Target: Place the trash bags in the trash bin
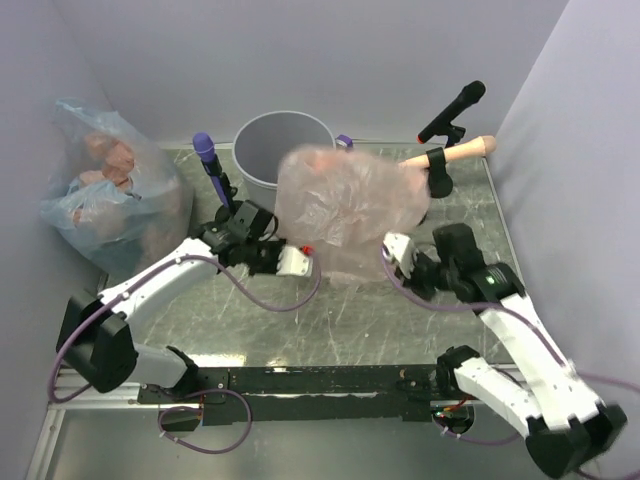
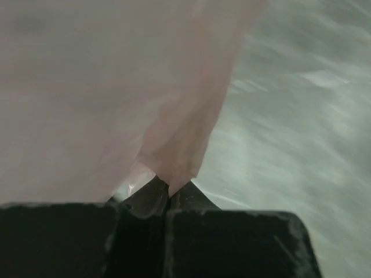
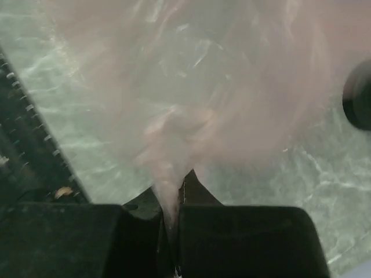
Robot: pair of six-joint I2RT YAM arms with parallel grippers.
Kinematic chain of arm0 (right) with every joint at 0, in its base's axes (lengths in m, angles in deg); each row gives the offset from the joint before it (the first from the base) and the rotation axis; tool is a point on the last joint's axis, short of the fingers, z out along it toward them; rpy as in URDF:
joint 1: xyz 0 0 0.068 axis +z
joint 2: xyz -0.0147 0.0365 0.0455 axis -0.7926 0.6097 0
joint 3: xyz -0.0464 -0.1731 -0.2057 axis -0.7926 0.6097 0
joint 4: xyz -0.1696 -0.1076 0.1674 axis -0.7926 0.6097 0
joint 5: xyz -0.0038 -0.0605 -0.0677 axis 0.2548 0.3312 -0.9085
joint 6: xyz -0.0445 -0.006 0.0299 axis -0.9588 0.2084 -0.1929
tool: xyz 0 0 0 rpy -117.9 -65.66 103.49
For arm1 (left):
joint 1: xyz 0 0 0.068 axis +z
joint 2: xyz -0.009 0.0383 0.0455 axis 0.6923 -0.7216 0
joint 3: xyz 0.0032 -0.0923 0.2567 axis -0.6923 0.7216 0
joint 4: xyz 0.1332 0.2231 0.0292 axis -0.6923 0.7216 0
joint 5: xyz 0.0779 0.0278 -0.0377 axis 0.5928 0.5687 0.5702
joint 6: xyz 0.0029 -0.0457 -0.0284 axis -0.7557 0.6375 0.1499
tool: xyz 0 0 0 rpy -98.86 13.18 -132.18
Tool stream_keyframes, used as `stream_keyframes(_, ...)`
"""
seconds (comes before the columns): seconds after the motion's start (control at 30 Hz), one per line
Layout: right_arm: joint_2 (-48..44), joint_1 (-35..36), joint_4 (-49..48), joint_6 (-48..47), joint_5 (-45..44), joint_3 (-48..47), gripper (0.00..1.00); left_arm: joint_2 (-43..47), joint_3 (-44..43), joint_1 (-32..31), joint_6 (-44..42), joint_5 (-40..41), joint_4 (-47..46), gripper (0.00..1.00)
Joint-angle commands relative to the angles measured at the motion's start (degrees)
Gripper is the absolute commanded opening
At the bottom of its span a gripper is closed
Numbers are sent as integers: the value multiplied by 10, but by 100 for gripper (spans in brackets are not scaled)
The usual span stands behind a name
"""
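Note:
A pink translucent trash bag point(image 1: 345, 210) hangs blurred above the table between my two arms, just in front of the grey round trash bin point(image 1: 272, 145). My left gripper point(image 1: 303, 257) is shut on the bag's lower left edge; in the left wrist view the pink film point(image 2: 116, 92) is pinched at my left gripper point(image 2: 168, 191). My right gripper point(image 1: 392, 246) is shut on the bag's right side, the plastic point(image 3: 197, 87) bunched into my right gripper point(image 3: 174, 197). A second trash bag point(image 1: 115, 195), bluish and full, leans in the far left corner.
A purple-headed microphone point(image 1: 208, 158) stands left of the bin. A black microphone point(image 1: 455, 108) and a wooden handle point(image 1: 455, 152) on a black stand are at the far right. Grey walls close in on both sides.

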Motion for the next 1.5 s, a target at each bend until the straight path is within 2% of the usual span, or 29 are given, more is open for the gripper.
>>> stream_keyframes(0.0,-127,-4,35,-12,56,-82,0,108,-51,-1,33,-98,7,1)
stream_keyframes(0.1,-70,-4,33,39,44,-146,0,112,-65,-1,101,-123,-31,1)
stream_keyframes(0.23,-32,-11,-61,179,-40,-174,0,82,-123,-2,215,-94,-87,1)
stream_keyframes(0.33,1,-22,-161,212,-139,-191,0,32,-218,-2,300,-50,-131,1)
stream_keyframes(0.43,73,-37,-258,187,-215,-256,0,-34,-342,-2,351,14,-160,1)
stream_keyframes(0.53,161,-58,-337,166,-265,-370,0,-94,-464,-2,346,59,-198,1)
stream_keyframes(0.6,214,-65,-372,151,-280,-482,0,-128,-529,-1,326,91,-246,1)
stream_keyframes(0.7,251,-65,-442,121,-249,-580,0,-149,-598,-2,277,146,-361,1)
stream_keyframes(0.77,237,-64,-521,112,-192,-588,0,-146,-603,-7,240,174,-482,1)
stream_keyframes(0.83,195,-52,-600,76,-135,-550,0,-129,-575,-21,204,181,-599,1)
stream_keyframes(0.9,160,-24,-657,27,-127,-497,0,-99,-519,-32,187,161,-682,1)
stream_keyframes(0.93,146,-15,-662,19,-137,-464,0,-85,-486,-38,181,152,-694,1)
stream_keyframes(1.0,115,-9,-624,16,-152,-399,0,-60,-435,-46,187,147,-653,1)
stream_keyframes(1.07,86,-9,-563,1,-172,-317,0,-34,-369,-46,203,127,-553,1)
stream_keyframes(1.13,63,-8,-449,-44,-186,-222,0,4,-263,-46,155,90,-441,1)
stream_keyframes(1.17,57,-8,-380,-59,-194,-182,0,11,-228,-46,95,56,-307,1)
stream_keyframes(1.2,64,-8,-253,-75,-185,-165,0,8,-214,-46,-10,11,-144,1)
stream_keyframes(1.23,90,-3,-79,-104,-163,-171,0,2,-201,-46,-109,-2,21,1)
stream_keyframes(1.27,112,0,34,-103,-142,-177,0,-3,-182,-48,-127,20,92,1)
stream_keyframes(1.33,80,-5,116,-61,-66,-148,0,2,-172,-49,-76,33,125,1)
stream_keyframes(1.4,-8,-5,156,-90,47,-142,0,25,-186,-48,-31,12,122,1)
stream_keyframes(1.47,-107,-3,95,-41,79,-135,0,56,-189,-49,7,-30,84,1)
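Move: The bag is gripped by both hands and balloons out ahead between them, its middle some 9 cm ahead and 10 cm right of the left hand, about 15 cm ahead and 10 cm left of the right. The trash bin stands some 19 cm straight ahead of the left hand, 26 cm ahead and 25 cm left of the right. The purple microphone is about 11 cm left of the bin; the beige microphone is 28 cm ahead and 8 cm right of the right hand. Shake the bag open once more: keep both grippers shut on its rim and, after a tiny pull back, fling both up together about 50 cm, bowing forward on the way and back near the top while the fingers swing upward. Then whip both steeply down again, fingers tipping back down, and be still dropping, left hand some 13 cm and right 9 cm above the start. ##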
